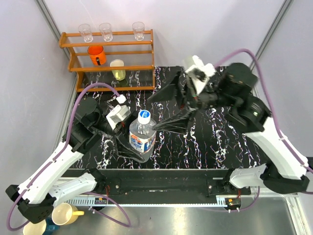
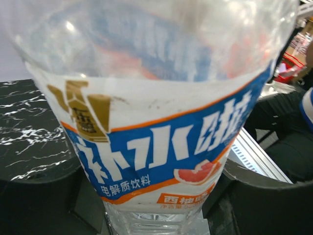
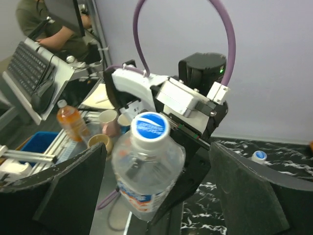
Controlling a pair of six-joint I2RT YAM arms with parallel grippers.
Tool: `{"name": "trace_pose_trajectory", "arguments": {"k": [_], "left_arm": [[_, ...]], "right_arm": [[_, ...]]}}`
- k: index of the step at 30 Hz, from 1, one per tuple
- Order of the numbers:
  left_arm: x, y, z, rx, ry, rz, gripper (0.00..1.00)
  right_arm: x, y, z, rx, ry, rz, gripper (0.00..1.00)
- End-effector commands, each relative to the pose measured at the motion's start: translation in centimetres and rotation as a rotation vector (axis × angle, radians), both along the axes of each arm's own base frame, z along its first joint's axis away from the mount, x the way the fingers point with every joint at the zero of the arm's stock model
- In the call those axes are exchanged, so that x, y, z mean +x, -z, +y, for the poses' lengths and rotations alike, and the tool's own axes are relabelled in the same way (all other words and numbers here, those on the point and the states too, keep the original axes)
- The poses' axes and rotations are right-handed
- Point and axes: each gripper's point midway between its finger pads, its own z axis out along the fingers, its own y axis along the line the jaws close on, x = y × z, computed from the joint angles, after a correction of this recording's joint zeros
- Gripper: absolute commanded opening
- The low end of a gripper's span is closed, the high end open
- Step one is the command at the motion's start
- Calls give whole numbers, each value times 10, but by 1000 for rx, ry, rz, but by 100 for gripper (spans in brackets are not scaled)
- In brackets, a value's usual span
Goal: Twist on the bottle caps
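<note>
A clear bottle (image 1: 142,138) with a blue, white and orange label (image 2: 161,147) is held tilted above the black marble table (image 1: 220,142). My left gripper (image 1: 138,147) is shut on its lower body, one dark finger (image 2: 34,196) on each side. A white cap with a blue top (image 1: 144,116) sits on the bottle's neck (image 3: 150,128). My right gripper (image 1: 162,108) is open, its fingers (image 3: 68,191) spread wide on either side of the cap and apart from it. A second small cap (image 3: 258,156) lies loose on the table behind the left arm (image 1: 121,99).
A wooden rack (image 1: 110,58) at the back left holds three clear glasses, an orange cup (image 1: 96,55) and a yellow cup (image 1: 117,69). Mugs (image 1: 66,214) sit below the table's near edge at the left. Purple cables loop from both arms.
</note>
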Motion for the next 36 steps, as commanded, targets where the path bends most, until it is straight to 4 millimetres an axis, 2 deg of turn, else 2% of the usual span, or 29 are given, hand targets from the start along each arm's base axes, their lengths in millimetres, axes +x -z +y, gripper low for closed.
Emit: {"name": "trace_pose_trajectory", "arguments": {"k": [1, 8, 18, 22, 32, 35, 36], "left_arm": [[-21, -6, 13, -25, 143, -64, 29], [-17, -6, 10, -41, 113, -79, 29], [-8, -7, 4, -55, 40, -81, 29], [-4, -7, 3, -63, 16, -94, 28], [4, -1, 0, -53, -34, -90, 27], [9, -2, -2, -53, -63, -93, 27], [11, -2, -3, -54, -80, -93, 27]], "right_arm": [[-14, 4, 11, -15, -188, 25, 93], [-19, 0, 19, 27, -287, 32, 88], [-24, -2, 20, 60, -347, 67, 76], [-27, -5, 19, 77, -369, 61, 67], [-28, -6, 19, 84, -382, 78, 53], [-28, -5, 20, 81, -382, 82, 47], [-27, -5, 19, 82, -376, 77, 42]]}}
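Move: The blue-topped cap on the bottle in my left hand is about 4 cm to the left of my right hand, 2 cm back and 1 cm lower, just off my wide-open fingertips. The middle of that held bottle is some 10 cm below the cap. The other bottle stands roughly 12 cm farther out and 23 cm to the left of my right hand, well below. From my left hand, the cap is about 13 cm straight above. I bring my right hand about 3 cm left onto the cap, dipping some 3 cm as I go, then rising most of that again while easing 2 cm back. All the while I swing the fingers about 20 degrees counter-clockwise and close them from wide to roughly half open, one on each side of the cap. My left hand keeps its grip on the bottle, staying nearly in place. ##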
